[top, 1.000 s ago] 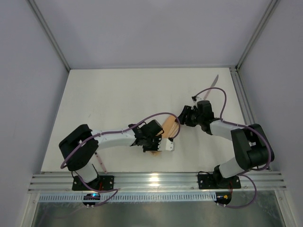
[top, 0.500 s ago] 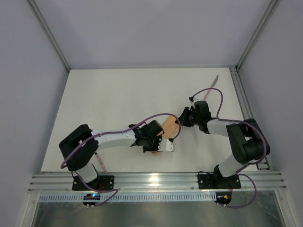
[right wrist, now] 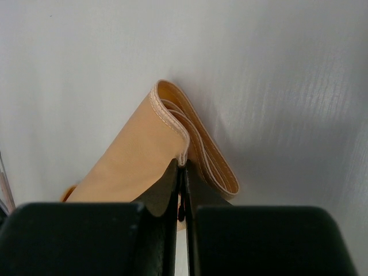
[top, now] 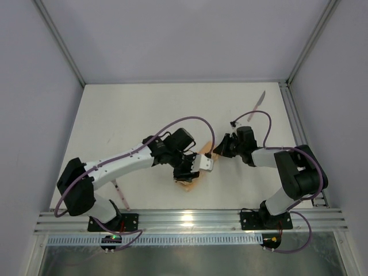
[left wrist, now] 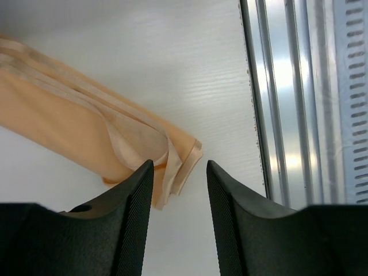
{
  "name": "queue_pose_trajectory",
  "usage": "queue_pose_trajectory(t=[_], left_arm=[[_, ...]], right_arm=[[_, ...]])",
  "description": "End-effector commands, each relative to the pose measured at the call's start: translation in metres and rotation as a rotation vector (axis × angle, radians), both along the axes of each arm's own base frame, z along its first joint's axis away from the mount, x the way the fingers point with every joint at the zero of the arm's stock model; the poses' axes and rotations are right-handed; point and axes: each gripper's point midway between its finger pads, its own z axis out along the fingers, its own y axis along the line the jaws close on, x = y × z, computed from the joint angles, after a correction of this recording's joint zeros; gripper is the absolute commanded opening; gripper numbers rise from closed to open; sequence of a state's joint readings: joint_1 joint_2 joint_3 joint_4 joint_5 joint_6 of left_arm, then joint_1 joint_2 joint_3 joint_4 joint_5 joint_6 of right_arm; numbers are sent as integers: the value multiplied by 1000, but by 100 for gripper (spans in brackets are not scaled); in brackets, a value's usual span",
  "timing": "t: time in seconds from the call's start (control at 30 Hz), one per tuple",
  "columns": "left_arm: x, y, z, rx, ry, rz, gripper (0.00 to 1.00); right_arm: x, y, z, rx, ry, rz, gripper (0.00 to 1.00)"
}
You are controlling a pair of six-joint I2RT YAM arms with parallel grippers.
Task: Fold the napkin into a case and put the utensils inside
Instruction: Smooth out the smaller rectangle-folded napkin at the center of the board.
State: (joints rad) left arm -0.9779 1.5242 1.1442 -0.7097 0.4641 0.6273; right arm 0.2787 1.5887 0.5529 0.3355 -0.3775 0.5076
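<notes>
The napkin lies as a narrow, folded peach-orange strip on the white table, between my two grippers. My left gripper hangs open over its near end. In the left wrist view the layered end of the napkin sits loose between the spread fingers. My right gripper is shut on the hem of the top layer at the far end of the napkin. The knife lies at the back right. The fork lies near the left arm's base.
A slotted metal rail runs along the table's near edge, close to the napkin's near end. Frame posts and grey walls stand at the left, right and back. Purple cables loop over both arms.
My left gripper has opened and let go of the napkin's near end, and its arm has swung up and back. My right gripper has shut on the far end's hem.
</notes>
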Motion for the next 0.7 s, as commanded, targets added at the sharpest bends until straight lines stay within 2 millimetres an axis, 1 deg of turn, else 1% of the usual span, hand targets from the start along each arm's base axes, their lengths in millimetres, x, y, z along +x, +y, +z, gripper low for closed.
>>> queue_pose_trajectory(t=[0.0,0.03,0.07,0.1,0.13,0.17,0.2,0.23,0.3,0.33,0.4,0.43,0.5,0.53,0.63,0.67], left_arm=[[7,2,40,-106,142,100,42],[27,4,35,-91,101,177,38],[53,3,32,-99,40,258,26],[66,3,17,-56,25,312,21],[77,6,7,-17,-3,362,17],[81,6,-2,10,-2,373,15],[83,6,-17,54,15,376,14],[84,7,-24,72,22,385,14],[83,5,-34,92,25,378,14],[80,6,-44,115,24,369,14],[68,2,-52,134,5,310,15],[55,1,-58,151,6,270,16],[43,1,-63,160,-9,214,16],[34,3,-69,176,-12,188,17],[25,4,-76,198,-50,143,18],[22,6,-82,217,-50,134,18]], right_arm=[[3,0,2,4,-28,-9,4],[3,0,1,5,-29,-10,4],[3,-1,1,4,-29,-12,4],[2,0,1,4,-29,-13,4],[2,0,1,4,-30,-13,4],[2,-1,1,7,-30,-16,4],[2,-1,1,8,-30,-17,4],[2,0,1,10,-34,-17,4],[0,0,1,13,-32,-19,4],[1,-1,1,16,-33,-23,4],[0,0,0,20,-31,-25,4],[0,-1,0,21,-33,-28,4],[-1,-1,-1,22,-30,-32,4],[-1,-2,-1,24,-31,-35,4],[-3,-2,-5,26,-23,-39,4],[-3,-2,-4,29,-24,-38,4]])
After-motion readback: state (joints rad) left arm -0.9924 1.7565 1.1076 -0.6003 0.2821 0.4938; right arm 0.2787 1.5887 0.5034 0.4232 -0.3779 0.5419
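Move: The folded napkin's middle lies about 9 cm ahead of the left hand, 4 cm to its right and 11 cm below; its loose near end is almost straight beneath, 1 cm ahead, 1 cm right and 11 cm down. The right gripper is about 15 cm ahead, 12 cm right and 9 cm lower than the left one. From the right hand, which already holds the napkin's right edge near the far end, the napkin's middle is some 6 cm back, 7 cm left and 1 cm below. The left hand swings forward about 8 cm over the napkin, rising a little at first and turning some 20 degrees counter-clockwise while its fingers close to a narrow gap, then sinks and draws back about 5 cm towards the near end as the turn half unwinds, coming down some 11 cm from its highest point until the fingertips rest on the cloth by the loose hems. The right hand stays put with its fingers shut, still pinching the napkin's right edge and anchoring the far end. ##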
